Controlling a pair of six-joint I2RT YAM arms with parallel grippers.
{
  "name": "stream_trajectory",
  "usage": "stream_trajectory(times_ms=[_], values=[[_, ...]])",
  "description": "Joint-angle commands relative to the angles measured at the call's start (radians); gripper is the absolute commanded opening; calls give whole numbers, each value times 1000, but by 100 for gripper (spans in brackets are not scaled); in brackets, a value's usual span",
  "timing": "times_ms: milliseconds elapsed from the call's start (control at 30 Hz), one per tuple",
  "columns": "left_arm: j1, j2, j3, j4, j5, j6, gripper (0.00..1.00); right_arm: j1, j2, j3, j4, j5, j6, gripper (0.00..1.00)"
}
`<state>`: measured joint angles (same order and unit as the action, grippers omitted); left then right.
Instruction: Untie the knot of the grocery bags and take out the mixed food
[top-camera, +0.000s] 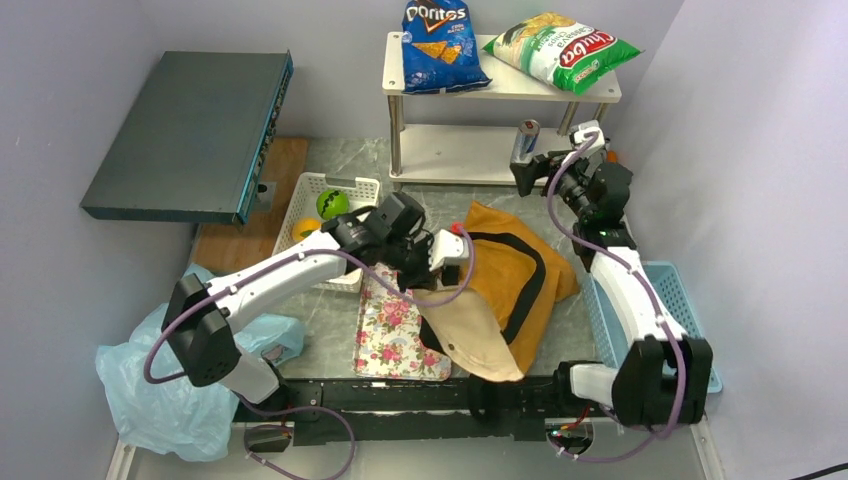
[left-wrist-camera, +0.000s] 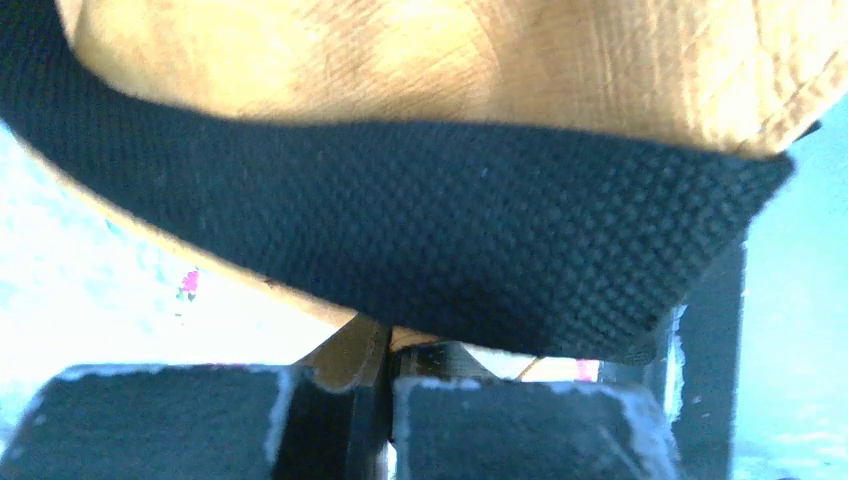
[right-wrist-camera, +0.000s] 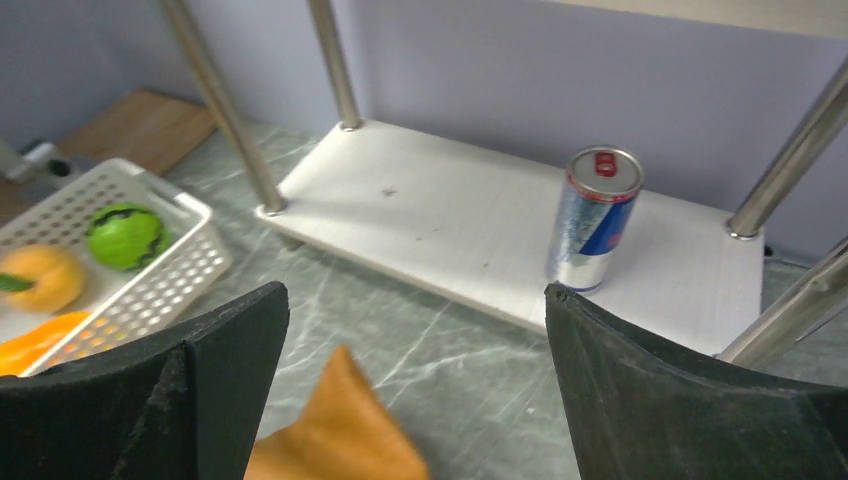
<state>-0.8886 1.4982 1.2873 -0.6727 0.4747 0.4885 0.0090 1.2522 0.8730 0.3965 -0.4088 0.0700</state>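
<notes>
The orange-tan tote (top-camera: 500, 300) lies in the middle of the table, its black strap (top-camera: 533, 280) looped loose over it. My left gripper (top-camera: 440, 280) is shut on the tote's tan rim; in the left wrist view the jaws (left-wrist-camera: 385, 375) pinch tan fabric (left-wrist-camera: 350, 345) under the broad black strap (left-wrist-camera: 450, 230). The knot is out of view. My right gripper (top-camera: 525, 178) hangs open and empty near the shelf, the tote's corner (right-wrist-camera: 340, 430) below it. The slim silver can (right-wrist-camera: 595, 215) stands on the lower shelf (right-wrist-camera: 450, 220). The light-blue plastic bag (top-camera: 165, 390) lies crumpled at the near left.
A white basket (top-camera: 360, 190) holds a green fruit (top-camera: 332, 203), an orange fruit (top-camera: 305, 228) and a mango (right-wrist-camera: 35, 345). The green-white chip bag (top-camera: 565, 50) and a Doritos bag (top-camera: 440, 45) lie on the top shelf. A floral tray (top-camera: 395, 330), a blue basket (top-camera: 665, 290) and a dark flat box (top-camera: 190, 135) are nearby.
</notes>
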Motion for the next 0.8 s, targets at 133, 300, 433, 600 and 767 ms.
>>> stream_trajectory(times_ms=[133, 300, 433, 600, 767], values=[[135, 63, 68, 93, 262, -438, 0, -3, -259, 215, -632, -166, -43, 100], [134, 101, 116, 161, 241, -575, 0, -3, -340, 293, -921, -177, -207, 100], [134, 164, 181, 179, 191, -628, 0, -3, -361, 334, -1161, -144, -344, 100], [139, 192, 190, 217, 189, -737, 0, -4, -351, 427, -1415, -175, -465, 100], [143, 188, 155, 259, 210, -827, 0, -3, -400, 425, -1474, -161, -546, 100]])
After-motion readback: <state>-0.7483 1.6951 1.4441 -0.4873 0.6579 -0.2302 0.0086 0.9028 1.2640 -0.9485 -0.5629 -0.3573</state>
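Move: Ahead of the shelf front, the empty right hand has the yellow bag's middle about 17 cm behind, 4 cm to its left and 25 cm below; the just-placed can is some 17 cm ahead, 4 cm right and 15 cm below, the blue basket 24 cm back, 24 cm right and 27 cm below. For the left hand, pinching the bag's rim, the bag's middle lies about 6 cm ahead, 16 cm right and 13 cm below, the floral tray level with it, 6 cm left and 17 cm below. Drawing back about 19 cm from the shelf towards the bag, the right hand climbs some 8 cm, then sinks most of that again, its open fingers tipping down and turning counter-clockwise. The left keeps its pinch on the bag's rim and carries it about 5 cm forward and 5 cm right, lifting a little, while rolling some 40 degrees, mostly about its fingers' line. ##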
